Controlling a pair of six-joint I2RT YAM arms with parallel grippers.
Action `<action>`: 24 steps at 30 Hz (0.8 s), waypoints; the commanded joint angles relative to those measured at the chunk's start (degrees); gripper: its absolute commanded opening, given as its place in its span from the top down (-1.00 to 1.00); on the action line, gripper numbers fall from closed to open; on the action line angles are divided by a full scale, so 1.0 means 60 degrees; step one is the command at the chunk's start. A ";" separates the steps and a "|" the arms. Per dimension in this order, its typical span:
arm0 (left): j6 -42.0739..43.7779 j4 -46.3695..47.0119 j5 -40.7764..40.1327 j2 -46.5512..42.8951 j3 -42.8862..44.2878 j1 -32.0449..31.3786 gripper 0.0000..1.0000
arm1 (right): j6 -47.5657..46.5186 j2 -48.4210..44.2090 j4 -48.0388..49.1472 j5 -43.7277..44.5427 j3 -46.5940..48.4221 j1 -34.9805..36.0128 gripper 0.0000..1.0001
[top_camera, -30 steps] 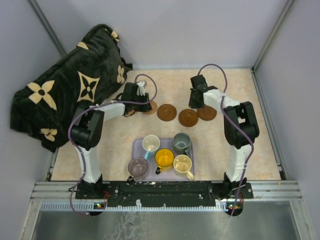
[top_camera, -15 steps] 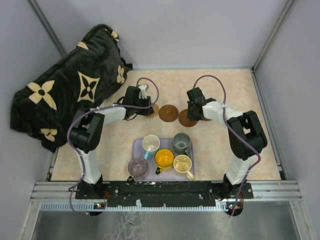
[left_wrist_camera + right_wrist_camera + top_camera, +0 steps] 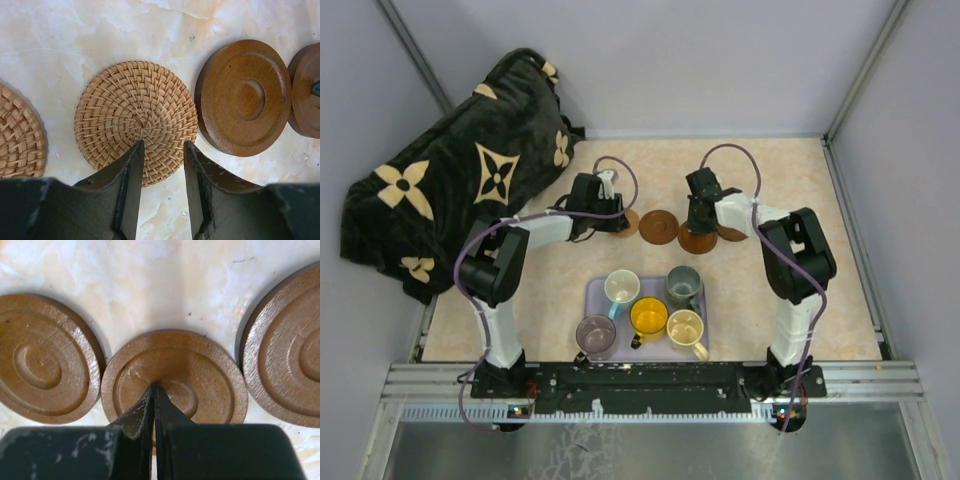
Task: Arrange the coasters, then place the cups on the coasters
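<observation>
Five coasters lie in a row at the back of the table. The left wrist view shows two woven tan ones [image 3: 136, 110] [image 3: 17, 135] and two brown wooden ones [image 3: 245, 97]. My left gripper [image 3: 162, 149] is open over the near edge of the middle woven coaster, holding nothing. My right gripper [image 3: 153, 388] is shut, its tips pressed on the middle brown coaster [image 3: 200, 370], between two other brown coasters [image 3: 45, 360] [image 3: 290, 350]. The cups stand on the lavender tray [image 3: 595, 295]: white [image 3: 621, 287], grey-green [image 3: 684, 285], yellow [image 3: 648, 317], cream [image 3: 685, 328], purple [image 3: 596, 334].
A black blanket with tan flowers [image 3: 460, 180] is heaped at the back left, close to my left arm. Grey walls close off the back and both sides. A metal rail [image 3: 650, 382] runs along the near edge.
My right gripper has moved left and come down onto the middle brown coaster. My left gripper shifted slightly right over the woven coaster and then stayed.
</observation>
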 commanded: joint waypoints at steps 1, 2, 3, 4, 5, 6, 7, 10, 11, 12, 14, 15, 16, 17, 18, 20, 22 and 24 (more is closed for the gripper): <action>-0.0183 -0.2053 0.0334 0.1139 -0.0233 -0.0202 0.11 | -0.0015 0.0918 -0.0180 -0.0186 0.0654 0.0039 1.00; -0.0175 -0.2050 0.0318 0.1228 -0.0174 -0.0186 0.10 | -0.0027 0.1045 -0.0197 -0.0184 0.0752 0.0042 1.00; -0.0183 -0.2045 0.0325 0.1282 -0.0115 -0.0158 0.11 | -0.0056 0.1158 -0.0207 -0.0183 0.0847 0.0038 1.00; -0.0184 -0.2041 0.0337 0.1346 -0.0058 -0.0128 0.10 | -0.0076 0.1290 -0.0228 -0.0189 0.0963 0.0025 1.00; -0.0204 -0.2021 0.0344 0.1405 -0.0011 -0.0101 0.10 | -0.0100 0.1429 -0.0255 -0.0204 0.1080 0.0013 1.00; -0.0212 -0.2016 0.0345 0.1433 0.0041 -0.0068 0.10 | -0.0120 0.1552 -0.0291 -0.0215 0.1184 -0.0015 1.00; -0.0211 -0.2012 0.0337 0.1465 0.0095 -0.0050 0.10 | -0.0139 0.1676 -0.0307 -0.0237 0.1305 -0.0040 1.00; -0.0291 -0.2013 0.0376 0.1560 0.0302 0.0074 0.09 | -0.0189 0.2021 -0.0372 -0.0301 0.1693 -0.0140 1.00; -0.0322 -0.2023 0.0433 0.1586 0.0347 0.0120 0.09 | -0.0208 0.2108 -0.0390 -0.0313 0.1821 -0.0182 1.00; -0.0340 -0.2020 0.0478 0.1596 0.0375 0.0166 0.09 | -0.0221 0.2189 -0.0398 -0.0322 0.1934 -0.0240 1.00; -0.0371 -0.2043 0.0534 0.1590 0.0395 0.0204 0.09 | -0.0245 0.2344 -0.0469 -0.0330 0.2200 -0.0342 1.00; -0.0366 -0.2074 0.0550 0.1560 0.0388 0.0213 0.09 | -0.0270 0.2401 -0.0503 -0.0344 0.2346 -0.0400 1.00; -0.0382 -0.2102 0.0581 0.1553 0.0389 0.0209 0.09 | -0.0286 0.2474 -0.0545 -0.0381 0.2494 -0.0458 1.00; -0.0384 -0.2145 0.0588 0.1537 0.0384 0.0210 0.09 | -0.0299 0.2529 -0.0607 -0.0400 0.2630 -0.0515 1.00; -0.0388 -0.2178 0.0589 0.1519 0.0385 0.0207 0.09 | -0.0328 0.2578 -0.0628 -0.0403 0.2779 -0.0549 1.00; -0.0389 -0.2217 0.0579 0.1501 0.0370 0.0225 0.10 | -0.0396 0.2692 -0.0694 -0.0404 0.3053 -0.0615 1.00; -0.0414 -0.2261 0.0593 0.1500 0.0402 0.0256 0.09 | -0.0450 0.2818 -0.0760 -0.0434 0.3367 -0.0660 1.00; -0.0459 -0.2311 0.0594 0.1497 0.0459 0.0317 0.08 | -0.0498 0.2980 -0.0900 -0.0440 0.3713 -0.0679 1.00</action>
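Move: The right hand's shut fingertips rest on the middle dark coaster, its centre about 1 cm to their right and 2 cm below. The left dark coaster is some 9 cm left and 3 cm ahead of this hand, the right dark coaster about 10 cm right and 3 cm ahead. The left hand's part-open fingers are on the near part of the woven coaster, centred about 2 cm ahead and 2 cm below; the left dark coaster is about 8 cm to its right, 1 cm ahead. With its fingers shut and their tips still on the middle dark coaster, the right hand slides forward at table level by roughly 5 to 6 cm, creeping at first and faster towards the end, and takes the coaster along beside the left dark one and away from the right dark one. The left hand keeps its half-open fingertips on the woven coaster and nudges it forward nearly 2 cm before stopping, its wrist rolling only slightly. ##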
